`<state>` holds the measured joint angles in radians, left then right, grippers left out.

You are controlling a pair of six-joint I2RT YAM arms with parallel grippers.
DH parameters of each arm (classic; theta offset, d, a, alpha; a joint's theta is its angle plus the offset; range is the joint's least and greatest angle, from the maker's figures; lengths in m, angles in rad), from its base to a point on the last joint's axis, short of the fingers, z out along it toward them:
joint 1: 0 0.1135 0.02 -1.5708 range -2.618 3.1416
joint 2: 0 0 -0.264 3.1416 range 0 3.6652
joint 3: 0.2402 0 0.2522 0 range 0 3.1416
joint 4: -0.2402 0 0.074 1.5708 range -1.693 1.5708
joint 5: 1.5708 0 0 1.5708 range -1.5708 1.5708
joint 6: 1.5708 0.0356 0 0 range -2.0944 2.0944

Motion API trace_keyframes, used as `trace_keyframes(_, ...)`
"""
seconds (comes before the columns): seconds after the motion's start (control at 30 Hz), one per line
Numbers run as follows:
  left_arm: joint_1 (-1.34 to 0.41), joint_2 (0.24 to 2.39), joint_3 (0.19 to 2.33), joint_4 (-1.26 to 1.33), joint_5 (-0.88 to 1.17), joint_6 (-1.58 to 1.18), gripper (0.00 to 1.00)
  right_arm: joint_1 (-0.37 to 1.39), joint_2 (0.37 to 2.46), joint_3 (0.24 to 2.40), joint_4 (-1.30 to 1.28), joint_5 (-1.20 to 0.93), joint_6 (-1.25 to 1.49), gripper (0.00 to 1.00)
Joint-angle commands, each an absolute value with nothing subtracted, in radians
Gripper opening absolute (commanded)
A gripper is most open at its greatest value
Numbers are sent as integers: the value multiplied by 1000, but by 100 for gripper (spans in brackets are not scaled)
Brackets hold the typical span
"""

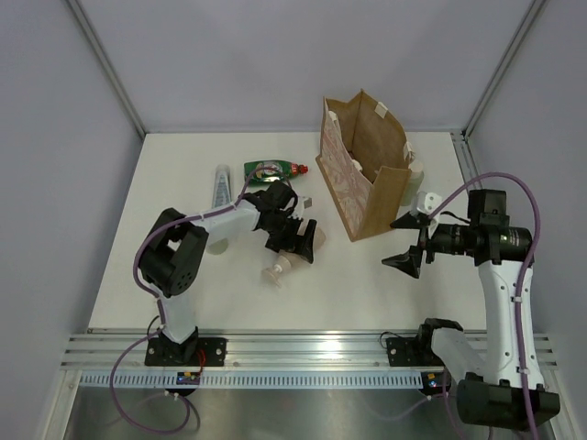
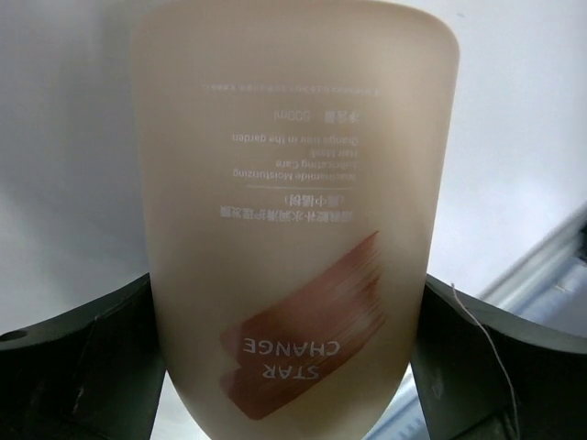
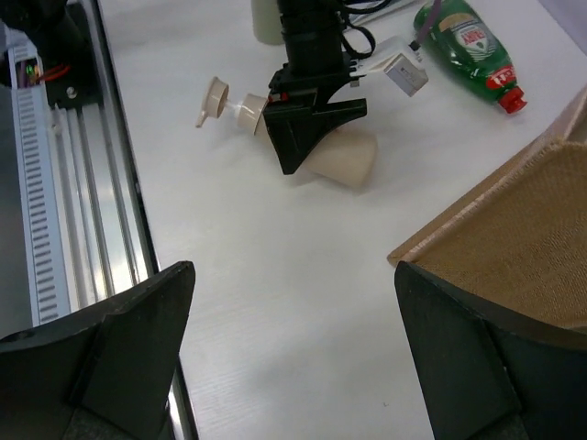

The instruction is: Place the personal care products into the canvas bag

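Note:
The beige pump bottle (image 1: pixel 307 246) with a reddish label lies on its side mid-table, pump head (image 1: pixel 275 272) toward the near edge. My left gripper (image 1: pixel 292 236) is shut on its body; in the left wrist view the bottle (image 2: pixel 293 211) fills the gap between both fingers (image 2: pixel 83 367). It also shows in the right wrist view (image 3: pixel 347 158). The green bottle with red cap (image 1: pixel 273 169) and the silvery-white tube (image 1: pixel 221 188) lie behind it. The canvas bag (image 1: pixel 367 165) stands upright at back right. My right gripper (image 1: pixel 410 247) is open and empty, just near of the bag (image 3: pixel 523 229).
An aluminium rail (image 1: pixel 275 353) runs along the table's near edge and shows in the right wrist view (image 3: pixel 55 183). A small whitish thing (image 1: pixel 415 168) sits at the bag's right side; I cannot tell what it is. Grey walls enclose the table.

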<state>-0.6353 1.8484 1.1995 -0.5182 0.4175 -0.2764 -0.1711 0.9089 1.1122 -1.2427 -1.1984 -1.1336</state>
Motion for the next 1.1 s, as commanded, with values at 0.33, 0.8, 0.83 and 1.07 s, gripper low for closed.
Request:
trace_keyframes(0.33, -640, 1712, 1143, -364, 946, -551, 0, 405, 986, 1144, -1032, -730, -1035, 99)
trace_keyframes(0.8, -641, 1700, 1052, -163, 1042, -791, 0, 934, 1350, 1327, -854, -410, -1000, 96)
trace_keyframes(0.83, -641, 1701, 1054, -160, 1048, -796, 0, 971, 1365, 1338, -844, -399, -1012, 96)
trace_keyframes(1.07, -647, 1698, 1071, -162, 1098, -810, 0, 1032, 1476, 1378, -833, -376, -1048, 95)
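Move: The beige pump bottle is already in my left fingers, its middle at that hand point, its pump pointing back and left. From my empty right hand the bottle is about 22 cm left, 7 cm ahead and 23 cm lower. The canvas bag stands some 13 cm ahead and 19 cm right of my left hand, the green bottle 20 cm ahead and 7 cm left, and the pale upright bottle level with it, 22 cm left. I sweep my open right hand about 21 cm left and some 8 cm down towards the pump and neck of the bottle, tipping its fingers downward and turning it counter-clockwise. Meanwhile my left hand keeps its grip on the bottle's body, lifts it about 7 cm while drawing back and right nearly as far, and tilts to bring the pump end up towards my right fingers. ##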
